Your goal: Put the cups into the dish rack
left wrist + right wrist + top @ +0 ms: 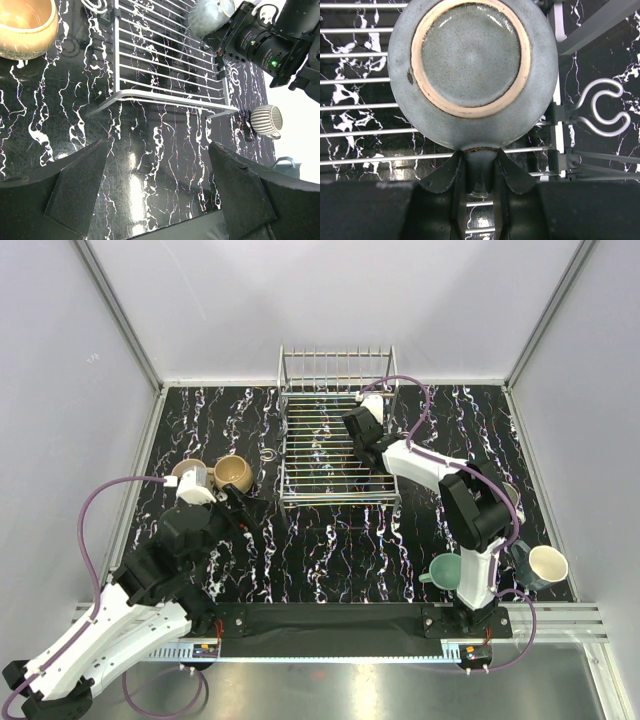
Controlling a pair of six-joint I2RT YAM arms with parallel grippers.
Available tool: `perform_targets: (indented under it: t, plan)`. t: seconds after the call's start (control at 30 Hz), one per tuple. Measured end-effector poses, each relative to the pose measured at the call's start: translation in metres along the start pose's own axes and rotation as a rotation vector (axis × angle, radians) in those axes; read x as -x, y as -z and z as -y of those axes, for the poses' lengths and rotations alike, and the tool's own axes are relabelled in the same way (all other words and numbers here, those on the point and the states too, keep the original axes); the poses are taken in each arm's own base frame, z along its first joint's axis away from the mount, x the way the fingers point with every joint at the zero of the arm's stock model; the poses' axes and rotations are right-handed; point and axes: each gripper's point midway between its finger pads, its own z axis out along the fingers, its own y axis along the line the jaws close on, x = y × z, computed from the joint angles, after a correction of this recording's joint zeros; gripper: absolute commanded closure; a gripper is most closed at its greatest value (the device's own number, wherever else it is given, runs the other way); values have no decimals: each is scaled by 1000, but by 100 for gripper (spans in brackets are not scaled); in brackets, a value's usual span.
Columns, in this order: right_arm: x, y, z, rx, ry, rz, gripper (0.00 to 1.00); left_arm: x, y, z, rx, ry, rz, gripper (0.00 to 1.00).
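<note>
My right gripper [480,167] is shut on the handle of a grey-green cup [470,65]. The cup is turned base-up over the wires of the dish rack [360,80]. In the top view this gripper [354,426] hangs over the silver dish rack [335,465] near its back right. My left gripper [157,170] stands open and holds nothing, high over the table in front of the rack's near-left corner [117,95]. A tan cup [232,474] and a beige cup [189,474] stand left of the rack. A teal mug [445,570] and a dark grey mug [545,565] stand at the near right.
A ribbed whitish cup [266,120] stands right of the rack, partly behind the right arm in the top view. A wire hook [602,107] juts from the rack's side. Upright tines [335,365] line the rack's far end. White walls enclose the black marbled table [330,540].
</note>
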Motion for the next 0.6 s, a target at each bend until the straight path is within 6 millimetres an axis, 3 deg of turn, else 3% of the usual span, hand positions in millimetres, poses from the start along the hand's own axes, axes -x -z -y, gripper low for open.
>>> perform_targets:
  t: [0.13, 0.23, 0.33, 0.4, 0.6]
  plan:
    - [-7, -3, 1, -8, 0, -19, 76, 1, 1, 0, 0, 0, -1, 12]
    - [-6, -3, 0, -7, -10, -17, 62, 2, 1, 1, 0, 0, 0, 12]
    - [4, -3, -2, -3, -31, 5, 57, 2, 2, 1, 1, -1, -1, 12]
    - [8, -3, -4, 1, -44, 14, 48, 1, 3, 0, 6, -3, -6, 12]
    - [10, -3, -5, 3, -61, 17, 37, -1, 2, -2, 20, -9, -17, 12]
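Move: The right hand already pinches the handle of the upside-down grey cup over the rack's bars, the cup's middle about 7 cm straight ahead and a centimetre or so below. The rack's right rail runs some 6 cm to the hand's right, level with it and 4 cm lower, and a wire hook juts out about 10 cm to the right and 2 cm ahead. From the idle left hand, the grey cup lies roughly 26 cm ahead, 19 cm right and 13 cm lower. The right hand stays almost in place behind the grey cup: it first sinks about half a centimetre onto the set-down spot with the handle still pinched, then its fingers open from about a quarter to a little over half wide, giving up their grip on the handle. As they spread, the hand eases back up by a bit over 1 cm and edges about 1 cm forward, rolling only slightly with its left side rising, so the fingers end astride the handle rather than pulled away from it. ##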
